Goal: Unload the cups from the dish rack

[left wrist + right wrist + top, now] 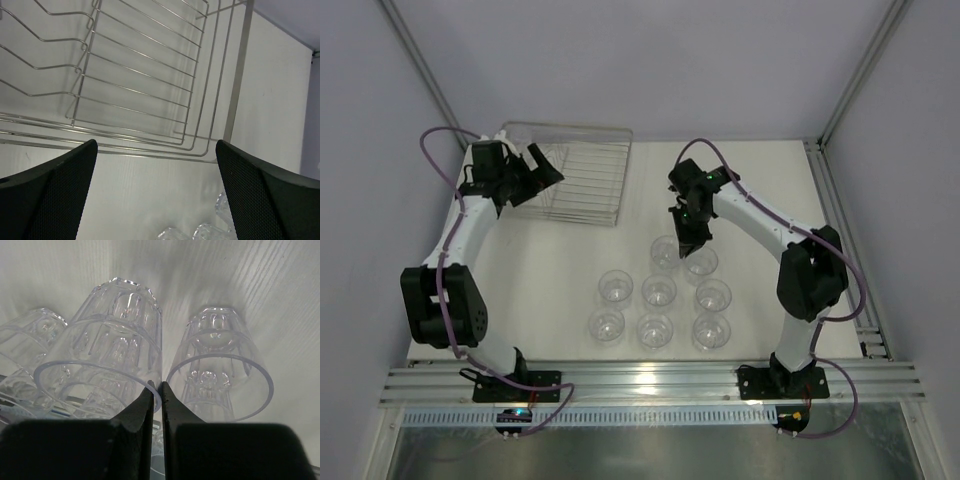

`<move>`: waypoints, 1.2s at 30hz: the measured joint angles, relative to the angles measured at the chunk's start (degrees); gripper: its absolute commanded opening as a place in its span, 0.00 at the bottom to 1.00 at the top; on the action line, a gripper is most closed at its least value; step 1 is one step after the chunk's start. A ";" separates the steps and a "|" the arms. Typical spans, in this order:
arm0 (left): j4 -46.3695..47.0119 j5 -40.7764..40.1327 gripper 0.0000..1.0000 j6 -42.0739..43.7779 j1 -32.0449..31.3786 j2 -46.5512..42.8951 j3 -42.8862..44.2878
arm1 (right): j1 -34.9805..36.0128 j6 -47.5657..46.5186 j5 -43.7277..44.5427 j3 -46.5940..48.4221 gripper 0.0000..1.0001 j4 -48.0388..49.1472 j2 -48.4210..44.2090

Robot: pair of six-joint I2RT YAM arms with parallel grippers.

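The dish rack (570,172) stands at the back left, with no cup showing in it; its bars fill the left wrist view (140,80). Several clear cups (659,291) stand upright in rows on the table's middle. My left gripper (538,166) is open and empty at the rack's left side, fingertips (60,185) wide apart. My right gripper (689,238) is shut on the rim of the back-row cup (666,251), its wall pinched between the fingers (145,410). That cup (100,365) sits left of a neighbouring cup (220,375).
A metal frame post (855,75) rises at the back right, and another (420,60) at the back left. An aluminium rail (650,382) runs along the near edge. Cups show at the bottom of the left wrist view (200,232).
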 measured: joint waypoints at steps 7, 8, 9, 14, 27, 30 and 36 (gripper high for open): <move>-2.64 -4.31 1.00 2.91 0.00 3.65 4.96 | 1.55 -0.94 1.53 1.36 0.04 -1.55 3.63; -2.95 -4.87 1.00 3.23 0.00 4.33 5.81 | 1.66 -1.01 1.60 1.57 0.05 -1.64 3.82; -3.13 -5.38 1.00 3.41 0.00 4.92 6.64 | 1.79 -1.03 1.66 1.79 0.06 -1.73 3.91; -4.57 -8.59 1.00 4.90 0.00 9.44 13.40 | 2.14 -1.09 1.68 2.40 0.15 -1.81 3.93; -7.30 -14.95 1.00 7.21 0.02 22.64 28.92 | 2.60 -1.44 1.53 4.44 0.50 -2.34 3.93; -7.72 -16.79 1.00 7.56 0.13 24.81 30.29 | 2.64 -1.57 1.75 5.14 0.74 -2.51 3.91; -8.00 -22.38 1.00 7.26 0.39 28.48 34.01 | 2.64 -2.05 2.29 9.73 0.80 -2.86 3.32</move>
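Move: The right hand pinches the near-right rim of a cup held just off the table; its landing spot is about 4 cm to the left and 11 cm below. A standing cup is 4 cm right and 2 cm back, another 5 cm left and 8 cm back, both about 6 cm below. From the left hand, the nearer rack cup lies some 17 cm ahead, 15 cm left and 13 cm below; a farther one stands 8 cm beyond it, 2 cm to its right. The right hand lowers its held cup about 1.5 cm onto the table beside the standing cup, pauses there with a small drift left, then spreads its fingers wide to let go of the rim and starts up, rising some 4 cm from its lowest point and edging forward. Meanwhile the left hand, open and empty, reaches about 13 cm forward and 8 cm left over the rack towards the remaining cups, sinking some 3 cm late on and rolling its left side up about 20 degrees, without touching a cup yet. ##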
